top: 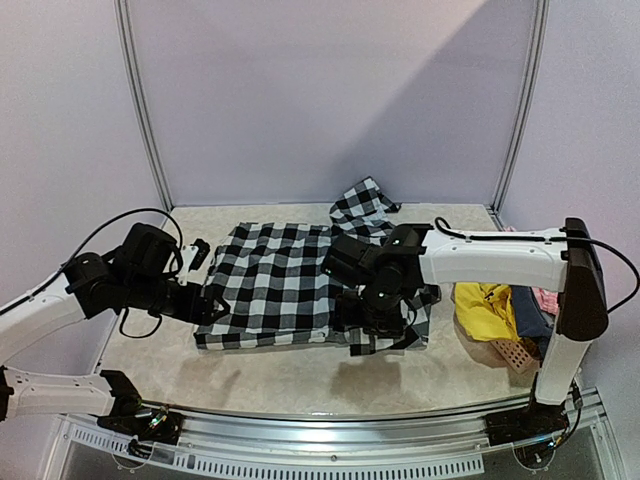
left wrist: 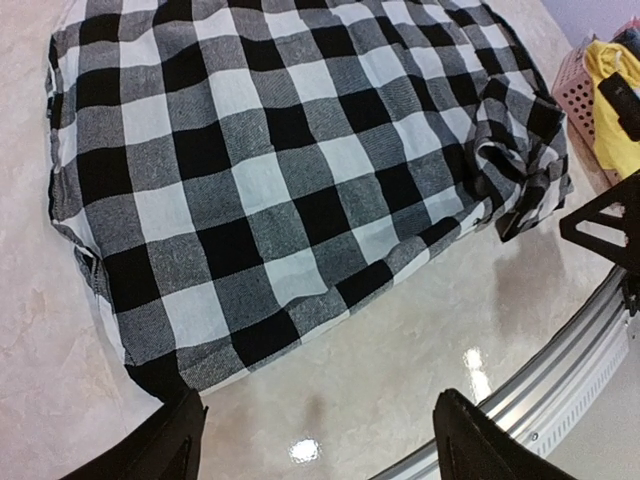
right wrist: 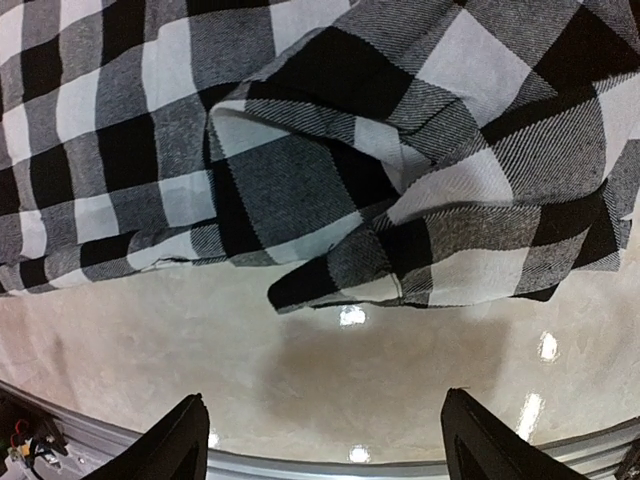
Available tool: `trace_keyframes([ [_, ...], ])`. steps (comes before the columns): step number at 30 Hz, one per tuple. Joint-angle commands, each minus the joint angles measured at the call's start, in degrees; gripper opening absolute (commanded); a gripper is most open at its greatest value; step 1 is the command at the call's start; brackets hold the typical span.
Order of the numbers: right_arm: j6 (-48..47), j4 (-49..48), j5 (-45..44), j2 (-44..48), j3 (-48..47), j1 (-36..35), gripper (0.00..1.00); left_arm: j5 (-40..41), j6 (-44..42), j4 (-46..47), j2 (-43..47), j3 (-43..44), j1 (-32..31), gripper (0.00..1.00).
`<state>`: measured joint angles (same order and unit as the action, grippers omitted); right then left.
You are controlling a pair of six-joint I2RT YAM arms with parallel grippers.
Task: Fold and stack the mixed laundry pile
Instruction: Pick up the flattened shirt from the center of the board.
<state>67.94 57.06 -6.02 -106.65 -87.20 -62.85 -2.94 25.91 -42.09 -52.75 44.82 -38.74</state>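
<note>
A black-and-white checked shirt [top: 280, 285] lies spread flat on the table, one sleeve [top: 362, 205] trailing toward the back. Over its near-left corner hovers my left gripper [top: 205, 305], open, with bare tabletop between its fingers [left wrist: 165, 450]; the shirt [left wrist: 280, 170] covers the upper part of that wrist view. My right gripper [top: 375, 335] hangs open over the shirt's near-right corner, where a rumpled fold [right wrist: 400, 230] lies free on the table. Nothing sits between its fingertips [right wrist: 480, 440]. A bright yellow garment [top: 488, 305] is piled at the right with pink [top: 545, 298] and blue-grey cloth [top: 528, 322].
A salmon perforated basket [top: 505, 352] sits at the right under the pile, also seen as the basket [left wrist: 580, 95] in the left wrist view. A metal rail [top: 330, 435] runs along the near edge. Grey walls close the back and sides.
</note>
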Motion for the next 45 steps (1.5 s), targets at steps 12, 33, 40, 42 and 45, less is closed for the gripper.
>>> trace_keyframes([
  [12,1.9,-1.3,-3.0,-4.7,-0.7,4.8,0.78,-0.7,-0.6,0.2,1.8,-1.5,-2.1,0.8],
  [33,-1.2,13.8,-5.3,-1.8,-6.6,2.9,0.0,1.5,-0.2,0.2,1.3,-1.7,-2.1,0.79],
  [40,-2.6,23.6,-4.1,2.5,-7.5,-2.7,0.0,4.6,3.3,-1.8,2.1,-1.5,-1.8,0.81],
  [42,-1.9,25.4,-3.3,4.0,-7.3,-4.8,0.0,5.4,4.6,-2.6,2.0,-1.6,-1.6,0.83],
  [45,-0.1,27.9,-2.1,5.9,-7.4,-7.7,0.0,6.0,5.9,-4.0,2.4,-1.5,-1.0,0.88],
])
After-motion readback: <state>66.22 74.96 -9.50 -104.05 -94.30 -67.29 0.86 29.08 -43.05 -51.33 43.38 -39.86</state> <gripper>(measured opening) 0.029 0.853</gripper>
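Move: The folded-in sleeve's cuff, at the shirt's near edge, lies about 3 cm ahead of the open right hand, 2 cm to its right and 5 cm below it. The middle of the shirt body is some 13 cm ahead and 10 cm left of that hand; the yellow garment is roughly 23 cm to its right and 4 cm ahead. From the left hand the cuff is about 30 cm to the right, 2 cm ahead and 10 cm down. The cuff of the folded-in sleeve is pinched by the right hand, which eases about 4 cm forward and a little right over the near edge, sinks onto the cloth and shuts its wide-open fingers. Keeping the pinch, the hand then rises nearly 9 cm while drawing back some 6 cm towards the base, away from the shirt body. ##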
